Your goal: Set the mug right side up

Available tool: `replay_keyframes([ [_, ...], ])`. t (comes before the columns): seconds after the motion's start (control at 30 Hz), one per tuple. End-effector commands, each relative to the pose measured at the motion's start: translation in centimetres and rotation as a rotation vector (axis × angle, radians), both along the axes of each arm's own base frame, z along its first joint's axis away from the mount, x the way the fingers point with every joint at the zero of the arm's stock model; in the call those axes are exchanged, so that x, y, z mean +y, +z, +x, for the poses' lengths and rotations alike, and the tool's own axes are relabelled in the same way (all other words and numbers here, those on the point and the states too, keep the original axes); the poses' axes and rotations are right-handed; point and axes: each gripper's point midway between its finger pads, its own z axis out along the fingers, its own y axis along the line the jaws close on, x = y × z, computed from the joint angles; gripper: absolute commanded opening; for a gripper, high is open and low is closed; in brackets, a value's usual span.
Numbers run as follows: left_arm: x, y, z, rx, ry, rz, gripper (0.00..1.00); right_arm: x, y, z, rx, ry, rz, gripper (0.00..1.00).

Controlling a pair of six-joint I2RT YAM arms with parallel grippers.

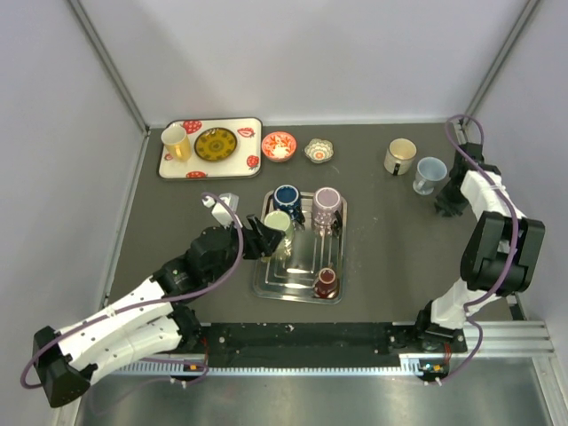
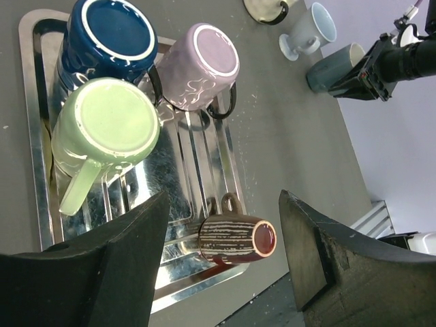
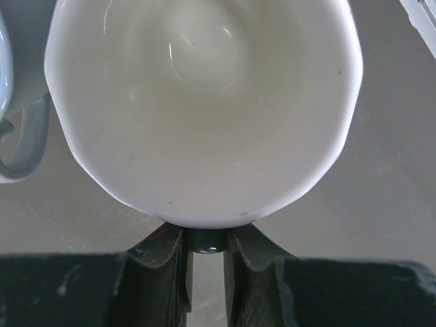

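My right gripper [image 3: 204,255] is shut on the dark handle [image 3: 204,242] of a dark grey mug with a white inside [image 3: 204,102]; its open mouth faces the wrist camera. In the top view this gripper [image 1: 448,202] is at the far right of the table, and the mug [image 2: 332,71] also shows in the left wrist view. My left gripper [image 2: 223,211] is open and empty, hovering over the metal tray [image 1: 266,286]. On the tray a green mug [image 2: 105,129], a dark blue mug [image 2: 109,34] and a lilac mug [image 2: 204,65] stand upside down. A brown striped mug [image 2: 235,238] stands upside down too.
A light blue mug [image 1: 429,174] and a cream mug [image 1: 399,156] stand left of the right gripper. At the back left a patterned tray [image 1: 173,167] carries a yellow mug [image 1: 175,142] and a dark plate [image 1: 216,144]. Two small bowls [image 1: 279,145] sit beside it.
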Motion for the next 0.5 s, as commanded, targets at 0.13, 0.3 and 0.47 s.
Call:
replay_keyframes([
  [0.13, -0.6, 0.4, 0.1, -0.003, -0.013, -0.025, 0.71, -1.2, 2.5, 2.8, -0.111, -0.005, -0.040, 0.29],
  [0.3, -0.6, 0.7, 0.1, -0.009, -0.014, -0.026, 0.72, -1.4, 3.7, 2.5, -0.134, -0.008, -0.060, 0.49],
  [0.47, -0.4, 0.7, -0.1, -0.006, -0.017, -0.028, 0.72, -1.1, 5.2, 1.9, -0.166, -0.014, -0.059, 0.54],
])
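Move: The blue-grey mug whose handle the right fingers hold already stands upright on the table. Its middle is about 5 cm ahead of the right hand and 2 cm to its right, at nearly the hand's height. The footed light-blue mug is some 8 cm ahead and 6 cm left of that hand, the cream mug about 16 cm ahead and 15 cm left. From the left hand, the blue-grey mug lies roughly 50 cm right, 18 cm ahead and 13 cm lower. The right hand first eases forward less than 1 cm with its fingers still shut on the blue-grey mug's handle, then spreads them to about half open and lets go, so that the handle is left between the pads with a gap on either side. As the fingers finish opening it starts to rise, by only about 0.5 cm so far, the fingertips still pointing down around the handle and the wrist hardly turning. ##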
